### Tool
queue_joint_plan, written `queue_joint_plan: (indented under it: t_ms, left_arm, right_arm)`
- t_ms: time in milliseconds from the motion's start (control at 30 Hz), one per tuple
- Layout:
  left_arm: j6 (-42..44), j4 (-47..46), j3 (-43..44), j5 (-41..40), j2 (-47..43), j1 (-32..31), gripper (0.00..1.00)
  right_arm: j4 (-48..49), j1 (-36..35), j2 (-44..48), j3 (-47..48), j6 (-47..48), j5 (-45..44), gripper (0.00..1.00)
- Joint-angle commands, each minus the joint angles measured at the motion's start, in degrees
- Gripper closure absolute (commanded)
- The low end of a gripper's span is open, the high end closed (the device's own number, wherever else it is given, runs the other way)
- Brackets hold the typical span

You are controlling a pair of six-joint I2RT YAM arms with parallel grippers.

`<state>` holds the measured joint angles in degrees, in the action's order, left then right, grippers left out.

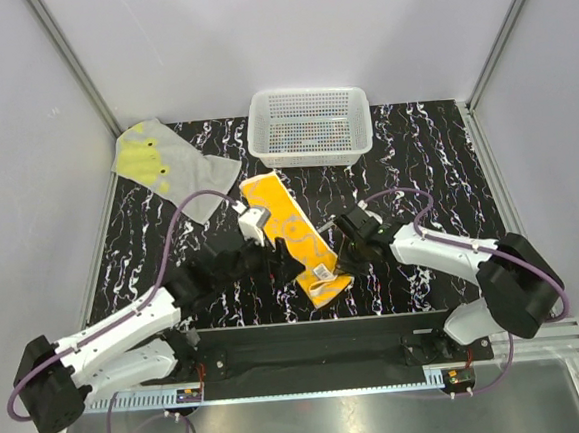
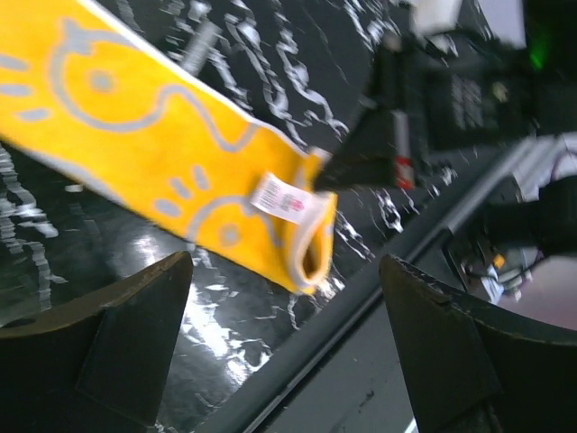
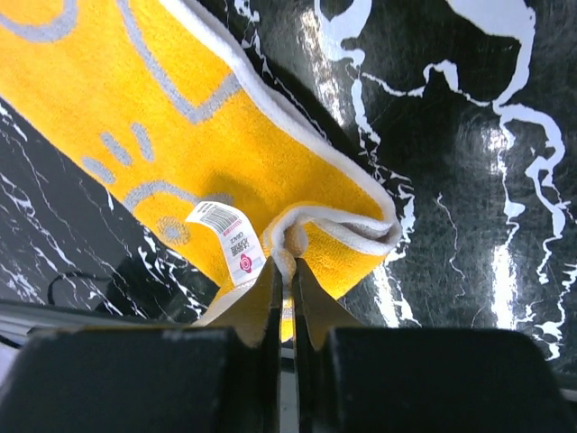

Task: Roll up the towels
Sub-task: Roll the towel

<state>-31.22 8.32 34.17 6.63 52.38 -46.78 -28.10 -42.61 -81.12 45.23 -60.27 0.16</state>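
The orange towel (image 1: 291,234) lies folded into a long strip, running diagonally across the middle of the black marbled table. Its near end, with a white label, curls up (image 3: 334,225). My right gripper (image 3: 287,263) is shut on the white hem of that curled end, and it comes in from the right (image 1: 343,262). Just left of that same end, my left gripper (image 2: 287,271) hangs open well above the table, its fingers (image 2: 135,334) beside the towel without touching it. The grey towel with yellow-green blotches (image 1: 170,166) lies spread out at the far left.
A white perforated basket (image 1: 264,143) stands at the far middle of the table. Grey walls with metal posts close in the sides and back. The black base rail (image 1: 310,350) runs along the near edge, close below the towel's end.
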Motion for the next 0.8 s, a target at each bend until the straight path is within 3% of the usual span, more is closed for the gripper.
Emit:
queue_joint_plan:
  t_ms: [0,167,433,533,633,700,767]
  left_arm:
    - [1.9,-11.1,-0.5,1.5,2.7,-4.8,0.11]
    - [1.7,-17.6,-1.1,1.0,8.2,-10.6,0.11]
    - [0.6,-28.6,-3.4,5.0,17.2,-12.6,0.12]
    - [-0.1,-33.3,-5.0,6.2,17.7,-13.2,0.12]
    - [0.1,-35.5,-5.9,6.4,17.6,-13.5,0.12]
    - [0.6,-35.6,-6.0,6.3,17.8,-13.6,0.12]
    - [0.9,-36.1,-5.8,6.5,18.5,-13.6,0.12]
  right_arm:
    - [0.9,0.6,-1.7,2.7,0.6,-2.9,0.92]
    - [0.6,0.9,-3.0,2.6,0.1,-3.7,0.85]
    - [1.1,1.6,-4.1,2.4,0.0,-3.9,0.7]
    - [1.5,1.8,-4.6,2.4,0.1,-3.8,0.53]
    - [1.6,2.1,-4.9,2.5,0.1,-3.9,0.29]
    - [1.6,2.3,-4.9,2.4,0.2,-3.9,0.28]
    - [1.8,2.4,-4.9,2.5,0.1,-3.9,0.18]
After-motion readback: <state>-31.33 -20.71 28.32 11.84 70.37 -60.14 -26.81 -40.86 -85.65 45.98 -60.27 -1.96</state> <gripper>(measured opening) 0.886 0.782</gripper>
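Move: The right gripper still pinches the turned-over near end of the yellow towel; the fold it is making has its middle about 3 cm back and 2 cm left of that hand, 2 cm below. The white tag lies some 4 cm to that hand's left and 1 cm back, the grey strip 8 cm ahead and 2 cm left. From the high, open left gripper, the fold is roughly 8 cm to the right, 2 cm back and 13 cm down. Press the pinched towel end down onto the towel with the right hand, sinking about 2 cm and easing slightly forward, then spread its fingers wide to let go and stay there around the fold. Meanwhile bring the open left gripper right about 9 cm, back and down towards the near side of the fold, turning it nearly 20 degrees clockwise. ##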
